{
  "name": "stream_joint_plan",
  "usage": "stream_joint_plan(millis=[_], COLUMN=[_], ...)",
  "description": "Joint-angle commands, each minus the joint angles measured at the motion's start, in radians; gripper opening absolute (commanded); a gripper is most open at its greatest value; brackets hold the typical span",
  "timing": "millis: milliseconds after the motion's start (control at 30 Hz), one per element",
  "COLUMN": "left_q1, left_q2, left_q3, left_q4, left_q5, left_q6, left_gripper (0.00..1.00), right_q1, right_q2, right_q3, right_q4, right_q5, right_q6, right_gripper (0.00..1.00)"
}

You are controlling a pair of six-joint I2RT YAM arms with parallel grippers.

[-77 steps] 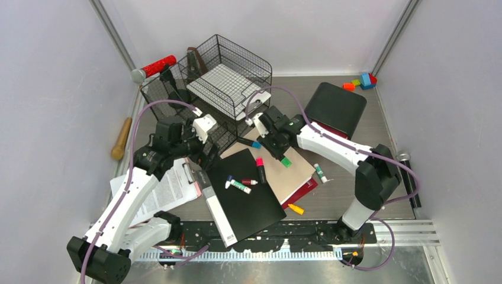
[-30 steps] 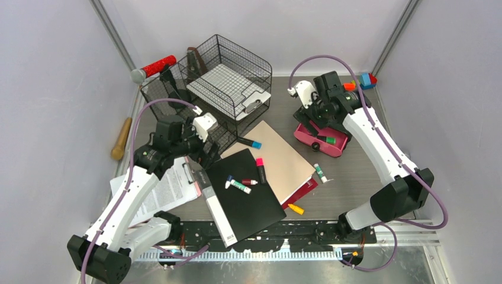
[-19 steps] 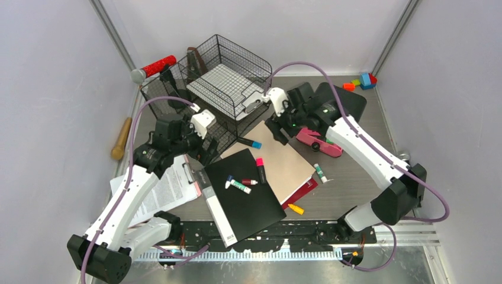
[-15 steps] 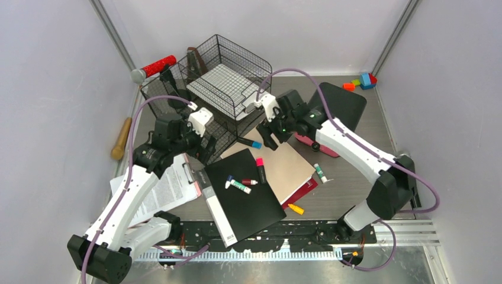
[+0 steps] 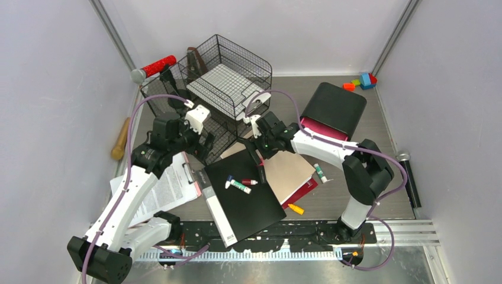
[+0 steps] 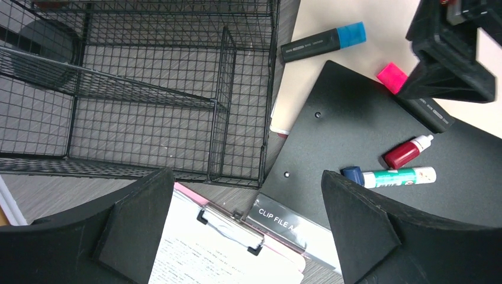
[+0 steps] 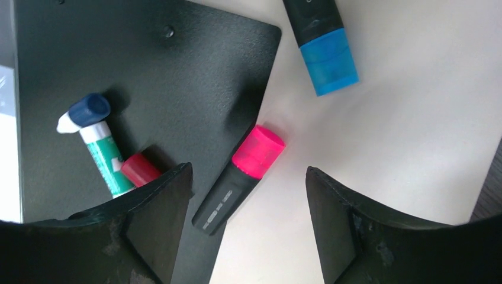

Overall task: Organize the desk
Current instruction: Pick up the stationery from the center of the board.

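The desk is a grey wood-grain top strewn with stationery. My right gripper hangs open just above a pink highlighter, which lies between its fingers across the edge of a black clip file and a tan folder. Nothing is held in the right gripper. Next to it lie a blue highlighter, a green-and-white marker and a small red bottle. My left gripper stands wide open and empty over a clipboard, beside the wire-mesh rack.
A black drawer unit with a pink front stands at the back right, with toy blocks behind it. A red microphone and a wooden handle lie at the left, a black microphone at the right. A yellow highlighter lies near the front.
My right arm has swung from the pink drawer at the back right over to the pink highlighter, its jaws narrowing slightly. The left arm has barely moved.
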Motion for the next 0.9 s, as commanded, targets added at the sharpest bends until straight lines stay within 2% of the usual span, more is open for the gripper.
stream_joint_plan(millis=[0,333,533,700,767,867], left_q1=[0.007,0.008,0.008,0.008,0.008,0.008], left_q2=[-0.019,-0.022,-0.028,-0.032,-0.035,-0.035], left_q3=[0.026,0.016,0.012,0.011,0.012,0.014], left_q4=[0.044,0.040,0.039,0.034,0.032,0.031], left_q5=[0.035,0.065,0.065,0.070,0.071,0.074], left_q6=[-0.006,0.001,0.004,0.005,0.007,0.006], left_gripper=[0.99,0.99,0.99,0.99,0.99,0.99], right_q1=[0.021,0.054,0.078,0.079,0.079,0.079], right_q2=[0.037,0.094,0.116,0.155,0.166,0.160], right_q3=[-0.007,-0.011,-0.019,-0.008,0.004,0.020], right_q4=[0.067,0.047,0.031,0.016,0.006,-0.012], right_q5=[0.040,0.075,0.117,0.182,0.199,0.208], right_q6=[0.059,0.056,0.043,0.029,0.019,0.004], right_gripper=[0.75,0.65,0.54,0.49,0.45,0.33])
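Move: The pink-capped marker lies almost under the open right gripper, its middle about 6 cm below, some 3 cm nearer the base and level sideways. From that gripper, the blue-capped marker is about 9 cm ahead and 5 cm left; the red tube is 7 cm back and 5 cm left, and the green glue stick 9 cm back and 8 cm left. From the left hand, the pink-capped marker is roughly 20 cm right, level fore and aft, some 19 cm down. Lower the right gripper about 6 cm onto the pink-capped marker, easing back a centimetre or so on the way and rolling the hand some 10 degrees so its left side dips. Close the fingers steadily from about three-quarters open to well under half, until their tips pinch the marker where the cap meets the black body. ##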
